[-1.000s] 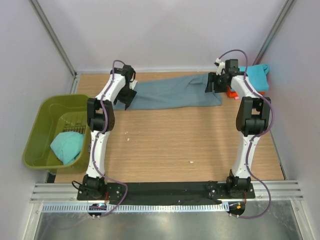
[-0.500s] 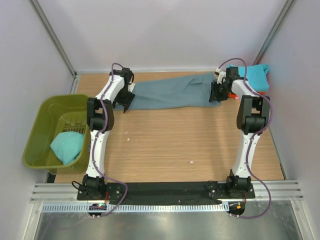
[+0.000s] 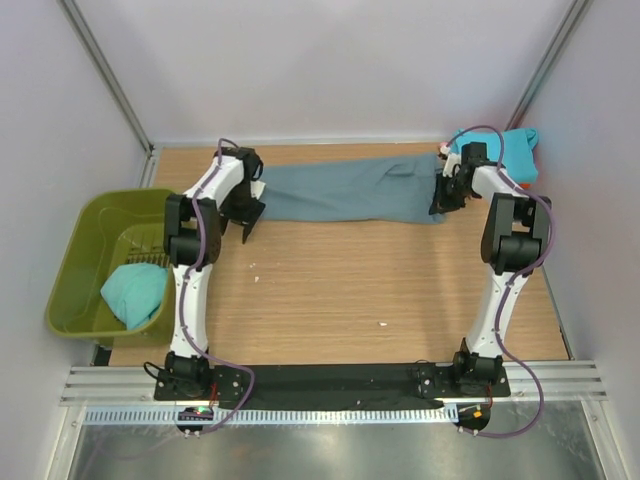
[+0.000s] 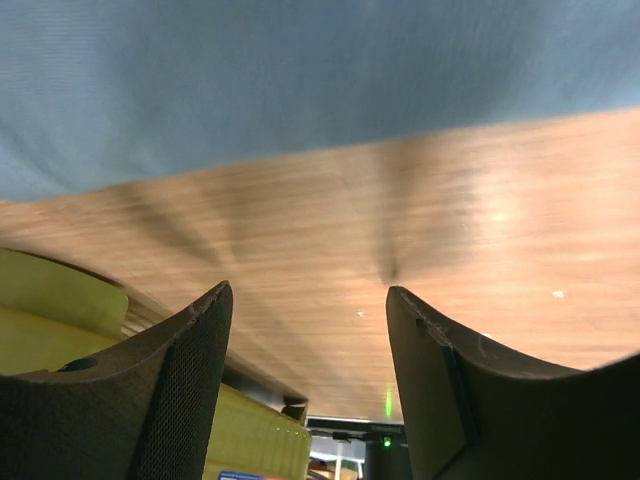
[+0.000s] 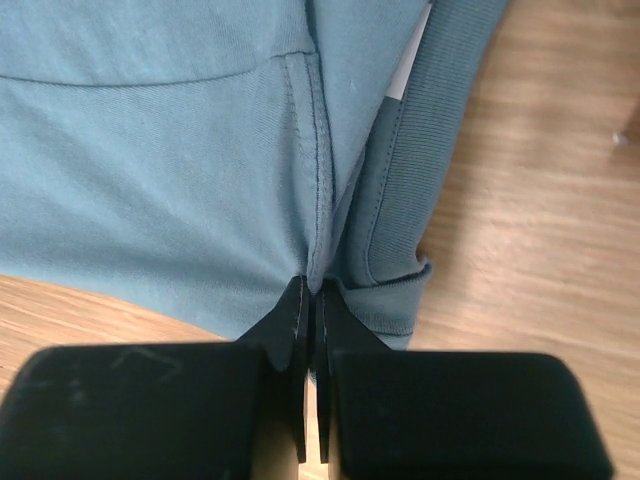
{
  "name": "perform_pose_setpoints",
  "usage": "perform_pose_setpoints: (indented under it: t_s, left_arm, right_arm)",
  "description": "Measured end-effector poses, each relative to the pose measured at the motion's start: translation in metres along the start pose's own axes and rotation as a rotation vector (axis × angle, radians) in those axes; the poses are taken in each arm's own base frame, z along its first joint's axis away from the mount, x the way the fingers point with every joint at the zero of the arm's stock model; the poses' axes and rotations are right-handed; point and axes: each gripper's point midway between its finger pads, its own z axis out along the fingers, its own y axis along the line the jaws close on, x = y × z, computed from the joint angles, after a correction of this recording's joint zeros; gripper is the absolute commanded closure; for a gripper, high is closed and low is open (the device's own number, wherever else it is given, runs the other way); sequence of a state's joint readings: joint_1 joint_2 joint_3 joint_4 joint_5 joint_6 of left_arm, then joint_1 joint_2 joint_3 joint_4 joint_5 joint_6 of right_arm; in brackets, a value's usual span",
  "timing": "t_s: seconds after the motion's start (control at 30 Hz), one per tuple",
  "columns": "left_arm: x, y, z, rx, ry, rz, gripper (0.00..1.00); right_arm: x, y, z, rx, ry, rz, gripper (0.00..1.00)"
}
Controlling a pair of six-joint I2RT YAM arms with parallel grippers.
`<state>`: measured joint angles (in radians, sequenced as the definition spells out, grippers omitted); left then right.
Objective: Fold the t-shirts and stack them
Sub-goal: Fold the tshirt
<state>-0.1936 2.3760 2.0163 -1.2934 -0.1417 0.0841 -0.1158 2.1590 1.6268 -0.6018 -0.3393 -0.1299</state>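
The slate blue-grey t-shirt (image 3: 345, 190) lies stretched in a long band across the far side of the table. My right gripper (image 3: 441, 197) is at its right end, shut on a pinch of cloth (image 5: 313, 255) at a seam beside the ribbed collar (image 5: 400, 180); a white label (image 5: 408, 75) peeks out. My left gripper (image 3: 250, 212) hovers open just off the shirt's left end, and its fingers (image 4: 180, 380) hold nothing, with the shirt's edge (image 4: 300, 80) ahead of them. A turquoise t-shirt (image 3: 512, 152) lies at the far right corner, and another (image 3: 135, 292) is in the tub.
The olive-green tub (image 3: 78, 262) stands off the table's left edge, and its wall (image 4: 60, 300) shows close behind my left fingers. Grey walls close in the back and sides. Bare wood (image 3: 350, 280) spreads between the shirt and the arm bases.
My right gripper has closed on the shirt's collar end and shifted right and nearer. My left gripper has slid slightly nearer, off the shirt's left end.
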Motion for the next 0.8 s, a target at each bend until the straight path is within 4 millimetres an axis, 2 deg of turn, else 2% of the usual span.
perform_pose_setpoints:
  t_s: [0.1, 0.13, 0.2, 0.33, 0.4, 0.5, 0.7, 0.73, 0.8]
  left_arm:
    - [-0.008, 0.000, -0.013, 0.007, -0.043, -0.008, 0.34]
    - [-0.015, 0.002, -0.019, 0.005, -0.074, -0.012, 0.34]
    - [-0.036, 0.008, -0.041, -0.006, -0.166, -0.024, 0.34]
    - [-0.080, 0.022, -0.090, -0.042, -0.379, -0.050, 0.35]
    - [-0.092, 0.026, -0.099, -0.053, -0.430, -0.058, 0.36]
    - [-0.099, 0.024, -0.084, -0.051, -0.415, -0.056, 0.37]
    - [-0.095, 0.016, -0.016, -0.034, -0.268, -0.040, 0.38]
    - [-0.093, 0.015, -0.009, -0.027, -0.249, -0.040, 0.38]
    - [-0.094, 0.018, -0.011, -0.030, -0.256, -0.044, 0.39]
  right_arm:
    - [0.005, -0.005, -0.004, 0.018, 0.009, 0.010, 0.76]
    - [0.006, -0.006, -0.005, 0.024, 0.010, 0.012, 0.59]
    - [0.005, -0.007, -0.007, 0.032, 0.007, 0.013, 0.48]
    - [0.003, -0.008, -0.010, 0.044, 0.002, 0.018, 0.41]
    - [-0.001, -0.008, -0.012, 0.045, -0.004, 0.021, 0.40]
    - [-0.019, -0.005, -0.021, 0.043, -0.046, 0.028, 0.40]
    - [-0.076, 0.025, -0.059, -0.038, -0.219, 0.030, 0.40]
    - [-0.082, 0.033, -0.065, -0.060, -0.241, 0.028, 0.40]
    - [-0.090, 0.049, -0.071, -0.104, -0.271, 0.027, 0.39]
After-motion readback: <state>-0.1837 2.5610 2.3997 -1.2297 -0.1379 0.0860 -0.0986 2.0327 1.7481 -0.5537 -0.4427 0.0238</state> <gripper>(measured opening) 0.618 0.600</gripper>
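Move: The t-shirt's left end lies about 12 cm ahead of the left hand and 2 cm to its right, at table height; its near edge starts some 5 cm ahead. The green bin is roughly 33 cm left and 9 cm back. The right fingers are shut on the t-shirt's near right corner, right at the hand; the folded stack is about 16 cm farther ahead and 17 cm right, a rumpled fold 12 cm ahead and 15 cm left. Hop the left gripper off the bare table in an arc, some 9 cm up and 10 cm forward over the t-shirt's near edge, then bring the open fingertips back down onto its left end, tips tilted forward. Meanwhile ease the right hand about 1 cm back and right, open it to let go of the corner, then lift about 11 cm while drifting forward and left over the cloth. ##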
